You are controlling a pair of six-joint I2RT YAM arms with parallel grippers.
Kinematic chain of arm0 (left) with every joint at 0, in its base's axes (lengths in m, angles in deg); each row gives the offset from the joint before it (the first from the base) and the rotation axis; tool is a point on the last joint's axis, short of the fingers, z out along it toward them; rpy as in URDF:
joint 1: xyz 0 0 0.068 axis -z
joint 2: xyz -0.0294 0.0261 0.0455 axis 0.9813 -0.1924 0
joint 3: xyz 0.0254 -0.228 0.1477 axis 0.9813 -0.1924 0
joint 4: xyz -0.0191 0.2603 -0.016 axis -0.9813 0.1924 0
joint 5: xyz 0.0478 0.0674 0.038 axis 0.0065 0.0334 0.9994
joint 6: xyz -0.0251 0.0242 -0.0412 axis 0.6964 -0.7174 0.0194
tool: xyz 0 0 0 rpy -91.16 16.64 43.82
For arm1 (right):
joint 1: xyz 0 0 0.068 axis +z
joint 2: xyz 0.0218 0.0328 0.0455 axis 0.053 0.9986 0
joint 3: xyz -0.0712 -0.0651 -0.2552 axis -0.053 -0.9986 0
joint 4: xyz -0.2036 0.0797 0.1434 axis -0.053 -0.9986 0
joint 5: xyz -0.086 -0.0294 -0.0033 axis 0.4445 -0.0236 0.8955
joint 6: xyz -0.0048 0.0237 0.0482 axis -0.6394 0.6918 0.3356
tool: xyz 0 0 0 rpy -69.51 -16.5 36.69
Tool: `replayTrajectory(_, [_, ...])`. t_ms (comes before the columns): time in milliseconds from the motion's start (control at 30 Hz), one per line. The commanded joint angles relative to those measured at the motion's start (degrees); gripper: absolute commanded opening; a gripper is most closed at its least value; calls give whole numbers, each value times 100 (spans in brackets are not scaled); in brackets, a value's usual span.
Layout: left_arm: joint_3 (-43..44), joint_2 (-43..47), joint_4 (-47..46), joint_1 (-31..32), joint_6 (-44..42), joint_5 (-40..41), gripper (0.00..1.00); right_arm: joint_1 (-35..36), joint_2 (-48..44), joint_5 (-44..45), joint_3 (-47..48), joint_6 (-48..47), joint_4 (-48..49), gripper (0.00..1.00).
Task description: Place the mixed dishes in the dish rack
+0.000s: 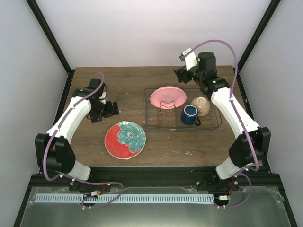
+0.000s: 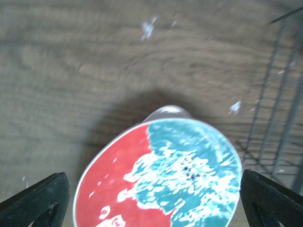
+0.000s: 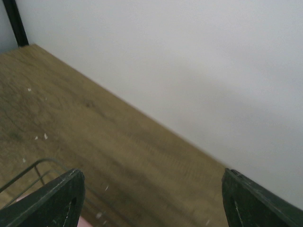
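The red plate with teal flower pattern [image 1: 125, 139] rests raised on a pale object on the table, left of the dish rack [image 1: 208, 127]. In the rack, the pink plate [image 1: 168, 97] leans at the back left, the dark blue mug [image 1: 190, 115] sits in front and the cream bowl [image 1: 201, 106] lies on its side at the right. My left gripper [image 1: 111, 109] is open and empty, behind and left of the red plate [image 2: 156, 179], which fills the space between its fingers [image 2: 38, 201]. A pale rim [image 2: 168, 111] peeks from behind it. My right gripper [image 1: 180, 73] is open and empty, above the rack's back edge.
The rack's wires [image 2: 284, 94] stand just right of the red plate. The right wrist view shows a rack corner [image 3: 28, 170], bare wood and the white back wall [image 3: 189, 56]. Black frame posts stand at the table's back corners.
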Motion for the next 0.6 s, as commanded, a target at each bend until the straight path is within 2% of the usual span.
replayTrajectory(0, [-440,348,485,34,275,276,100,217,116,634,-11,1143,-868,79])
replayTrajectory(233, [-1244,770,400,252,638,241,100,356,81,682,-62,1288,-1071,78])
replayTrajectory(567, [-3012,1888,-791,63,1394,-683,100,420,94,281,45,1369,-1213,78])
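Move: Lying to the back and right of the left hand is the red-and-green plate, its middle about 8 cm back, 12 cm to the right and 14 cm below; the dish rack's middle is some 12 cm ahead and 48 cm to the right. From the right hand the red-and-green plate lies roughly 22 cm back, 36 cm left and 34 cm down, while the already racked pink plate is about 3 cm back, 10 cm left and 23 cm below. Drawing back about 10 cm while sinking some 6 cm, the wide-open left hand comes in over the left rim of the red-and-green plate, fingers swinging closer to straight down and not yet touching. The empty right hand drops about 7 cm towards the racked pink plate, most of it early, easing slightly back and tipping its still-open fingers down nearly 20 degrees. ##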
